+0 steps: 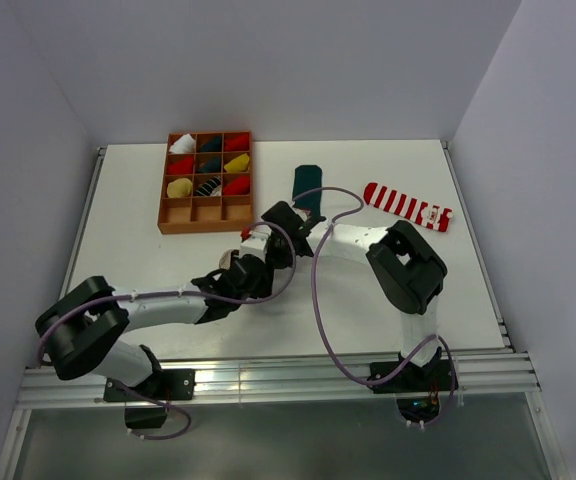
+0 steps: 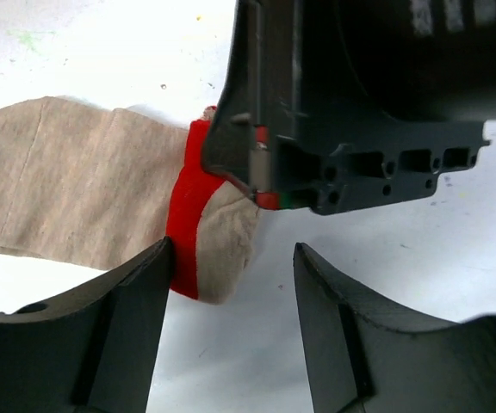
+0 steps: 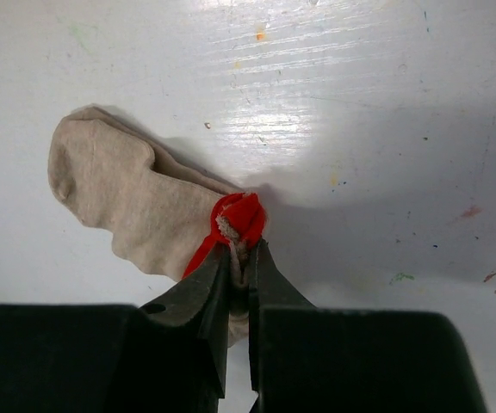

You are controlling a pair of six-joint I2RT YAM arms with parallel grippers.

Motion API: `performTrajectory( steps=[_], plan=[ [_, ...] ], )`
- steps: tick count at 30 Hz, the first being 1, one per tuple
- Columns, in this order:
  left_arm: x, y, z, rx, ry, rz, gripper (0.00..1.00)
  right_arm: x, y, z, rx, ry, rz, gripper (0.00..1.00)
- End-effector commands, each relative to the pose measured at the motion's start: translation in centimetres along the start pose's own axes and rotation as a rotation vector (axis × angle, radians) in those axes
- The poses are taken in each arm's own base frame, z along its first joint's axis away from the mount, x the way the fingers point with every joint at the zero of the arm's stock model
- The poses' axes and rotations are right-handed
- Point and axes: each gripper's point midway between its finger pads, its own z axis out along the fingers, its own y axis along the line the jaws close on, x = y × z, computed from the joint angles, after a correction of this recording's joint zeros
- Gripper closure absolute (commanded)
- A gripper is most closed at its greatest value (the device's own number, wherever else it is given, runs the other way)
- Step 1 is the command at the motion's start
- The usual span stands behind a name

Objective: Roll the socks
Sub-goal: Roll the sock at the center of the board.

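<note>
The beige sock [image 3: 119, 189] lies flat on the white table, its red-banded end [image 3: 246, 217] bunched up. My right gripper [image 3: 241, 258] is shut on that red end, with fabric pinched between the jaws. My left gripper [image 2: 231, 284] is open right beside it; its left finger [image 2: 136, 318] touches the red band [image 2: 183, 224], and the sock's end lies between the fingers. From above, both grippers meet at mid-table, left [image 1: 253, 255] and right [image 1: 283, 228], and cover most of the beige sock. The dark green sock [image 1: 308, 186] and the red-and-white striped sock [image 1: 408, 205] lie flat further back.
A wooden compartment box [image 1: 205, 210] holding several rolled bundles stands at the back left. The right gripper's black body [image 2: 360, 112] fills the upper right of the left wrist view. Purple cables [image 1: 316, 290] loop over the table's middle.
</note>
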Motion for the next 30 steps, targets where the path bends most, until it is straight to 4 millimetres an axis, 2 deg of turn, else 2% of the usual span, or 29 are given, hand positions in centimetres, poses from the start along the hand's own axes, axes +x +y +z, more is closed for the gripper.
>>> performTrajectory(
  steps=[1,5,9,11,12,14,15,16,17,18,20,21,24,28,29,30],
  plan=[
    [-1.3,0.0,0.5,-0.080,-0.051,0.091,0.38,0.3,-0.2,0.2,0.027,0.017,-0.019,1.00],
    [0.0,-0.2,1.0,-0.121,-0.023,0.149,0.41,0.4,-0.1,0.2,0.020,0.024,-0.015,1.00],
    [1.4,-0.2,1.6,-0.148,0.017,0.189,0.48,0.4,0.2,0.1,0.008,0.030,-0.014,1.00],
    [1.9,-0.3,1.8,-0.157,0.034,0.201,0.58,0.3,0.6,0.0,-0.005,0.031,-0.016,1.00],
    [2.0,-0.3,1.9,-0.158,0.038,0.206,0.69,0.3,0.7,0.0,-0.008,0.033,-0.017,1.00],
    [2.0,-0.5,2.0,-0.157,0.042,0.205,0.84,0.3,0.9,-0.2,-0.025,0.029,-0.014,1.00],
    [2.2,-0.6,1.9,-0.149,0.052,0.207,0.97,0.2,1.1,-0.5,-0.039,0.023,-0.010,0.99],
    [2.3,-0.7,1.9,-0.143,0.057,0.206,0.99,0.2,1.2,-0.5,-0.059,0.017,-0.008,0.95],
    [2.2,-0.8,1.7,-0.132,0.054,0.195,0.99,0.0,1.4,-0.7,-0.076,0.013,0.003,0.91],
    [2.1,-1.1,1.6,-0.117,0.052,0.188,0.99,-0.2,1.7,-1.2,-0.097,0.003,0.003,0.82],
    [2.0,-1.6,1.3,-0.072,0.066,0.153,0.99,-0.7,1.5,-1.4,-0.121,-0.019,0.015,0.73],
    [1.9,-1.8,1.2,-0.053,0.068,0.137,0.99,-1.2,1.8,-2.1,-0.145,-0.036,0.021,0.65],
    [1.7,-2.4,1.0,0.030,0.098,0.065,0.99,-2.4,2.0,-3.3,-0.200,-0.083,0.039,0.53],
    [1.1,-2.7,0.7,0.142,0.123,-0.061,0.99,-3.6,1.8,-4.4,-0.255,-0.153,0.066,0.44],
    [1.0,-1.8,0.8,0.149,0.132,-0.102,0.99,-3.8,1.8,-4.7,-0.263,-0.165,0.076,0.43],
    [1.1,-2.4,0.6,0.203,0.157,-0.150,0.99,-4.0,1.8,-5.2,-0.273,-0.182,0.085,0.42]
  ],
)
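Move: The reindeer sock's rolled red end lies about 1 cm ahead of the open left hand, centred sideways and some 3 cm below. The right hand already pinches the far side of that roll, whose middle is 2 cm back and 1 cm below. From the left hand, the wooden box is about 22 cm ahead and 13 cm left, and the green sock 17 cm ahead and 12 cm right. Left hand sinks 2 cm and pinches the roll's near side; right then opens, backing off 3 cm up and right. ##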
